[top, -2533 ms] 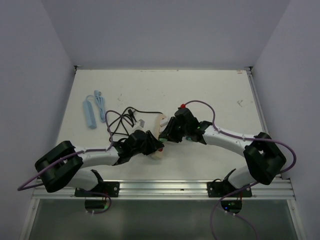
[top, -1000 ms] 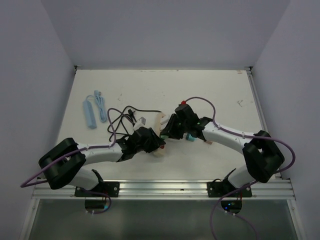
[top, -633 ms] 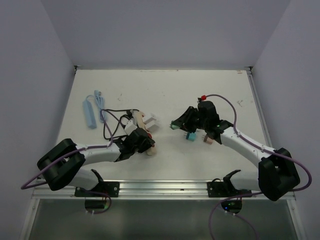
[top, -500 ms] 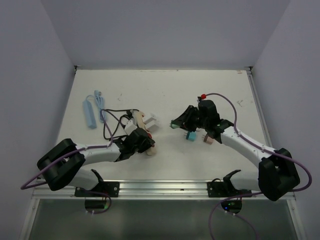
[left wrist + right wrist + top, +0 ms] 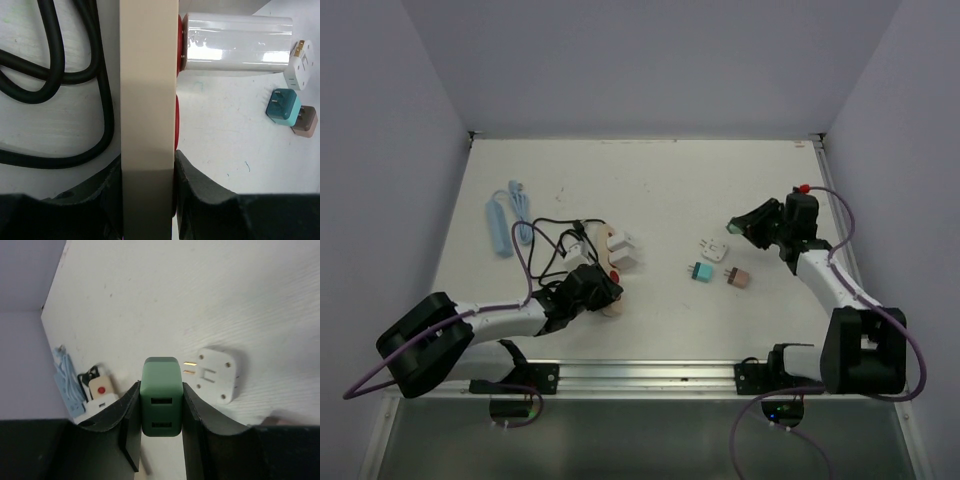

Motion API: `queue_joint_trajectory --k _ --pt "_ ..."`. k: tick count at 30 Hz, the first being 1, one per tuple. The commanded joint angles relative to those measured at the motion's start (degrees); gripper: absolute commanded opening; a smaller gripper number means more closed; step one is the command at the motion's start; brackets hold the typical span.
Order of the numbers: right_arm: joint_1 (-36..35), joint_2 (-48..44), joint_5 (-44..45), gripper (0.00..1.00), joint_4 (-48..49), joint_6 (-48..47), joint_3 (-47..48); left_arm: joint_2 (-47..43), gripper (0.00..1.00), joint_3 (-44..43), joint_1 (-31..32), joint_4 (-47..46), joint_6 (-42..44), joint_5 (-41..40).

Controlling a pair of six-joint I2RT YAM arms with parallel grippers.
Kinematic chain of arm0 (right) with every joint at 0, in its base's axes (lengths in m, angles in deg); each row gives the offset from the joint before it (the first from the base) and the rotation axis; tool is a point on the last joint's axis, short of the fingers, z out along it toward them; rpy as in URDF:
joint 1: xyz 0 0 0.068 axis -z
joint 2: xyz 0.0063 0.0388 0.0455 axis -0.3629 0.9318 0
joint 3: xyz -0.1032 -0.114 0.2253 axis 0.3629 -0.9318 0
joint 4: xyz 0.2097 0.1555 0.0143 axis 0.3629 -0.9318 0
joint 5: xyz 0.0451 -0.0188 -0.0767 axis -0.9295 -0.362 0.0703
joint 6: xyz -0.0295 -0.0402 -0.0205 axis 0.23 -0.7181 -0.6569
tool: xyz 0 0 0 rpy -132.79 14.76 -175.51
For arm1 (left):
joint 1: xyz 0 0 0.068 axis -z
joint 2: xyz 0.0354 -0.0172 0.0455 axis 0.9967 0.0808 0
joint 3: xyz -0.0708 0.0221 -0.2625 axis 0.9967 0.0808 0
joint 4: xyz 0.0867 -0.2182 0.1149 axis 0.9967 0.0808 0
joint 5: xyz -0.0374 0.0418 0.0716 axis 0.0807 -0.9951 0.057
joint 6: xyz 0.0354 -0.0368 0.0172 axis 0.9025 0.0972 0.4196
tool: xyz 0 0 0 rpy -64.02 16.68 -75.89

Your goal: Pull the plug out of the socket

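The beige power strip (image 5: 611, 268) lies left of centre with its black cord (image 5: 548, 243) coiled to the left of it. My left gripper (image 5: 597, 290) is shut on its near end; in the left wrist view the jaws press both sides of the strip (image 5: 147, 90). A white adapter (image 5: 237, 42) is still plugged into the strip. My right gripper (image 5: 747, 223) is at the right, well away from the strip, above the table. It is shut on a dark green plug (image 5: 160, 395), which shows two USB slots.
Three loose plugs lie mid-table: white (image 5: 712, 250), teal (image 5: 701, 271) and brown (image 5: 738, 277). A light blue power strip (image 5: 500, 226) with its blue cord lies at the far left. Walls close in the table on the left, back and right.
The right gripper pulled the green plug off the beige strip and carried it far to the right. The left gripper shifted the strip slightly left and kept its hold.
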State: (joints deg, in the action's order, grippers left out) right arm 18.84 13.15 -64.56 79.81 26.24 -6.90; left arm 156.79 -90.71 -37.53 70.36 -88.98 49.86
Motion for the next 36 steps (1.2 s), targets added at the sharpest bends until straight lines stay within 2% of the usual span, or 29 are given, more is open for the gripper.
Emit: queue_joint_trajectory --k 1,6,12,15,17,18,21,24,30,34,36 --pt "5.4 4.8 -5.5 0.00 4.7 -2.5 -1.0 0.5 0.00 3.1 -0.2 1.7 6.2 2.6" --pt "7.5 13.2 -8.3 0.03 11.5 -1.8 -0.2 0.8 0.00 3.3 -0.3 1.0 6.6 3.6" --pt "7.6 20.5 -11.4 0.15 18.8 0.0 0.2 0.7 0.00 3.5 -0.3 0.2 7.1 4.3" --pt "7.8 22.6 -11.1 0.27 18.0 -0.5 0.6 0.9 0.00 3.5 -0.3 -0.1 7.4 4.7" --pt "8.1 23.0 -10.3 0.39 17.4 -1.4 0.1 1.2 0.00 3.5 -0.3 -0.5 7.7 5.1" --pt "8.1 22.7 -9.9 0.53 16.9 -1.8 -0.3 1.3 0.00 3.5 -0.3 -0.7 7.7 5.4" --pt "8.2 21.0 -8.3 0.74 14.0 -3.4 -1.4 2.1 0.00 3.3 -0.2 -1.3 8.1 6.3" --pt "8.2 17.6 -5.1 0.85 8.5 -5.5 -1.4 2.4 0.00 3.2 -0.2 -1.7 8.1 6.8" --pt "8.3 6.0 1.4 0.90 -1.5 -8.7 -2.1 2.4 0.00 3.6 -0.3 -2.6 8.4 7.6" --pt "7.5 -0.5 -4.5 0.90 -1.0 -7.8 -4.7 3.2 0.00 3.5 -0.2 -3.1 8.3 8.2" --pt "4.6 -3.3 -5.8 0.90 -2.0 -7.7 -4.9 3.9 0.00 3.2 -0.3 -3.6 8.3 8.6"
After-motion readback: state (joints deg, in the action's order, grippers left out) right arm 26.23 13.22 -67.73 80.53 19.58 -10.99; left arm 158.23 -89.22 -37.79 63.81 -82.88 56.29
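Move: The right hand holds the green plug. Its free patch of table lies about 3 cm ahead, 2 cm to the right and 11 cm below. On that level, the white adapter is some 1 cm ahead and 3 cm left of the right hand, the teal plug 5 cm back and 6 cm left, the brown plug 7 cm back and 2 cm right. From the left hand, the patch lies about 13 cm ahead, 27 cm right, at nearly its own height. Down about 10 cm and slightly forward and to its right, the right hand lowers the green plug to the table beside the white adapter, opens its fingers wide to let it go, then rises some 7 cm while drawing back. The left hand keeps its pinch on the power strip, easing right and slightly back with a small clockwise turn. ##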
